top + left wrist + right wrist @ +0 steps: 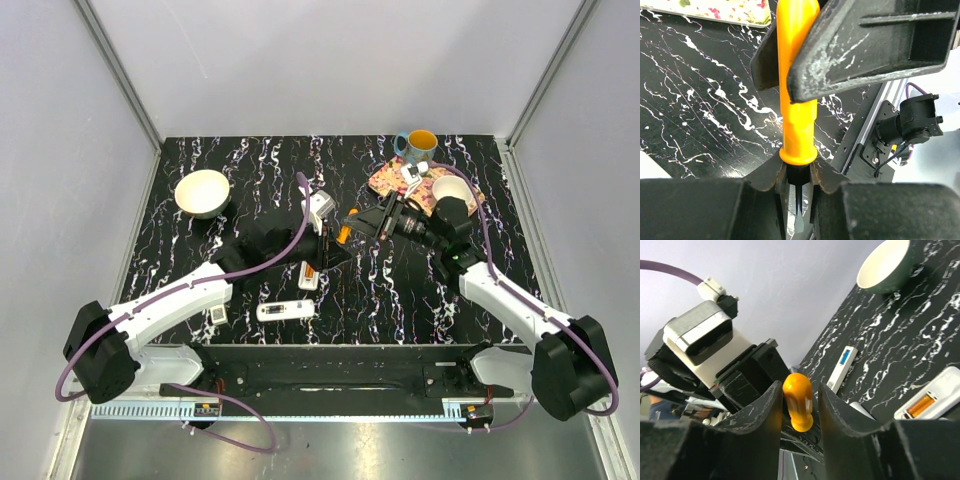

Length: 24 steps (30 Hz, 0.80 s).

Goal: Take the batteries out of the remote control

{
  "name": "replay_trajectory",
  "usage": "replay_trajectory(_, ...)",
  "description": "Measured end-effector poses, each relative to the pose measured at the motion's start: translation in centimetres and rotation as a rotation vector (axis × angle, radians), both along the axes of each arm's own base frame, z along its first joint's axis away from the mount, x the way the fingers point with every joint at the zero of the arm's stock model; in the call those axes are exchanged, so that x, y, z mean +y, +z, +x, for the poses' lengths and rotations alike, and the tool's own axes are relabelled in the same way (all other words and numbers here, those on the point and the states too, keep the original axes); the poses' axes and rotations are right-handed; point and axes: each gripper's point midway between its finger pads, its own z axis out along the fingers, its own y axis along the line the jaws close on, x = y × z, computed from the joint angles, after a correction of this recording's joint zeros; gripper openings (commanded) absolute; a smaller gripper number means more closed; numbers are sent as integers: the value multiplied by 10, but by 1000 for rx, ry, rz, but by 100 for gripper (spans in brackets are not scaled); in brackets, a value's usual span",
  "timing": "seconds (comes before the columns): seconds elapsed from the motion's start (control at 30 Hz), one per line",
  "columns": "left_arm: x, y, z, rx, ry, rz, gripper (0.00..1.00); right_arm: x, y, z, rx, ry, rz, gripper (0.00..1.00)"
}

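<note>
A white remote control (309, 275) lies open on the black marbled table, with an orange battery (920, 406) in its bay. A second white remote (285, 311) with a small blue mark lies nearer the arms. Above the table's middle my left gripper (799, 185) is shut on the black collar of an orange-handled screwdriver (797, 100), its flat blade pointing back between the fingers. My right gripper (799, 395) faces it with the orange handle (798, 400) between its fingers. One finger touches the handle and a thin gap shows at the other.
A cream bowl (202, 192) stands at the back left. A yellow-lined mug (418, 147), a floral tray (392, 183) and a white cup (450, 190) crowd the back right behind the right arm. A small white piece (218, 317) lies by the left arm.
</note>
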Motion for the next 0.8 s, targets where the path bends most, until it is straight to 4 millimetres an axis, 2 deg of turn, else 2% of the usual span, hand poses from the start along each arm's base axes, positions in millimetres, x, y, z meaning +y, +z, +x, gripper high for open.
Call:
replay_trajectory(0.1, 0, 0, 0, 2, 1, -1, 0, -3, -2, 4, 9, -47, -26, 39)
replay_trajectory(0.17, 0, 0, 0, 2, 1, -1, 0, -5, -3, 7, 12, -72, -36, 33)
replay_trajectory(0.33, 1, -1, 2, 3, 14, 4, 0, -6, -6, 12, 29, -104, -41, 30)
replay_trajectory(0.43, 1, -2, 3, 4, 21, 8, 0, -6, -6, 14, 40, -116, -35, 12)
replay_trajectory(0.47, 2, -3, 3, 6, 23, 9, 0, -6, -6, 14, 41, -118, -35, 0)
replay_trajectory(0.53, 2, -2, 4, 10, 31, 7, 11, -6, -8, 16, 45, -126, -39, 0)
replay_trajectory(0.57, 2, -3, 5, 10, 38, 9, 35, -6, -10, 17, 51, -132, -42, 0)
replay_trajectory(0.67, 3, -4, 6, 6, 44, 15, 75, -7, -13, 20, 57, -144, -51, 0)
replay_trajectory(0.8, 5, 1, 5, 4, 49, 4, 83, -9, -18, 25, 43, -175, -73, 0)
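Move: The screwdriver's upper handle is already between the right hand's half-closed fingers; the handle's middle is about 2 cm back, 1 cm left and 3 cm below that hand. The left hand still grips it by the ferrule, the handle's middle some 3 cm ahead and 4 cm above. On the table, roughly 21 cm below the left hand, the open remote with the orange battery lies about 8 cm ahead and 8 cm left, and the white remote some 3 cm back and 14 cm left. Easing forward about 2.5 cm and down nearly 2 cm, the right hand turns some 10 degrees clockwise while its fingers close and pinch the upper part of the screwdriver's handle. The left hand stays nearly in place, keeping its pinch at the ferrule until the right has closed, then opens wide and lets go. ##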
